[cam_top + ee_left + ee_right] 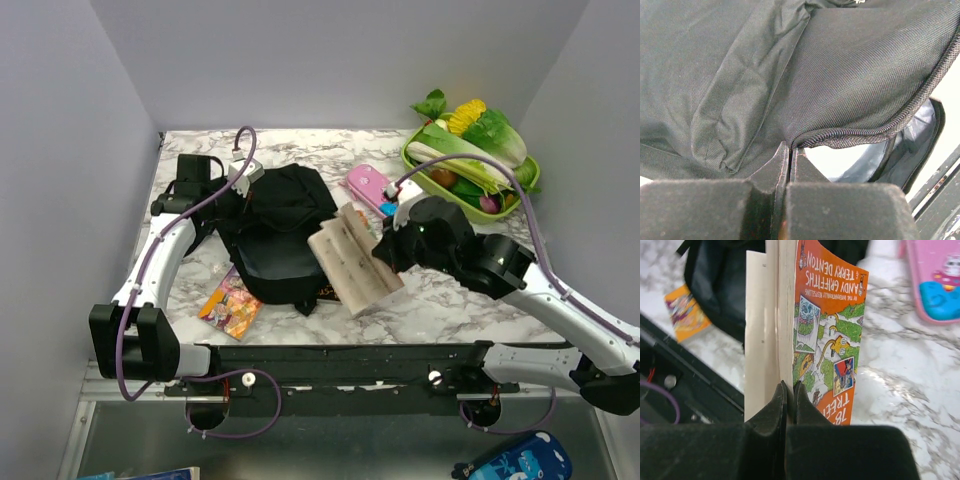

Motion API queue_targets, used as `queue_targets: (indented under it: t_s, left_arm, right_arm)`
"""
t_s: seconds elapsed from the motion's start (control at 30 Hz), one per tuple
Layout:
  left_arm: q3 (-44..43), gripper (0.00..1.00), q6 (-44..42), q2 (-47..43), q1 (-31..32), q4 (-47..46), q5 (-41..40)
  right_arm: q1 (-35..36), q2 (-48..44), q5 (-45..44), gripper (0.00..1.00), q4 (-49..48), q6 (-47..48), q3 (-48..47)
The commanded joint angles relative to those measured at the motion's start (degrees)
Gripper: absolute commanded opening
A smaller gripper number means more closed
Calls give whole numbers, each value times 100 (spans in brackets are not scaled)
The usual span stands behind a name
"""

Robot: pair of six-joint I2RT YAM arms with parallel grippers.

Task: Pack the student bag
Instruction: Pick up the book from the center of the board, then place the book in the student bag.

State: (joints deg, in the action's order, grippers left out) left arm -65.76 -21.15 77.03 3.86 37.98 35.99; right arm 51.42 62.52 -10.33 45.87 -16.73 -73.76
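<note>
The student bag (275, 235), black and soft, lies at the table's middle left with its mouth toward the near edge. My left gripper (247, 188) is at the bag's far side. In the left wrist view it (790, 147) is shut on the bag (815, 75) at the zipper edge, holding the opening lifted so the grey lining shows. My right gripper (385, 250) is shut on a paperback book (350, 260) just right of the bag. The right wrist view shows the jaws (790, 385) pinching part of the book (827, 325), orange illustrated cover to the right, pages fanned left.
A pink pencil case (368, 184) lies behind the book. A green tray (525, 185) of vegetables stands at the back right. An orange booklet (230, 305) lies left of the bag near the front. A black rail (340, 360) runs along the near edge.
</note>
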Motion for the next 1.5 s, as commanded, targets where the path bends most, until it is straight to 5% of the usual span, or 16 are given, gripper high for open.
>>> queue_targets:
  t_s: [0.0, 0.6, 1.0, 1.27, 1.47]
  left_arm:
    - [-516, 0, 418, -31, -17, -194, 628]
    - [-912, 0, -223, -48, -8, 886, 1393]
    - [-1264, 0, -829, 119, -8, 1484, 2017]
    - [-1501, 0, -1831, 540, -8, 2486, 2237]
    - [-1300, 0, -1903, 418, -25, 2390, 2123]
  right_arm:
    - [562, -372, 751, 1, -1035, 530, 397]
    - [773, 1604, 752, 1, -2231, 1910, 99]
    - [1028, 3186, 506, 1, -2907, 2824, -946]
    - [1168, 4073, -302, 1, -4866, 2772, -930]
    - [1213, 4786, -1488, 1, -5413, 2579, -1263]
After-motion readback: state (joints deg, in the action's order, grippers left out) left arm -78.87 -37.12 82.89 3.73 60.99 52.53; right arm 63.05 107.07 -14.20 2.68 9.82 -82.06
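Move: The bag's open mouth, where the held book is headed, lies about 11 cm ahead of the right hand, 21 cm to its left and 21 cm below. The centre book, half hidden by the bag, lies some 10 cm ahead, 8 cm left and 26 cm down; the pencil case about 27 cm ahead, 1 cm right and as low. From the left hand, pinching the bag's lip, the mouth is about 2 cm back, 6 cm right and 11 cm below. The book, still pinched in the right fingers, is carried some 23 cm left into the bag's mouth, first drawing back about 4 cm, then going forward and sinking about 11 cm as the hand swings counter-clockwise and then tips up some 20 degrees. The left hand keeps its pinch on the lip, lifts it, then draws it back and a little right, turning clockwise. ##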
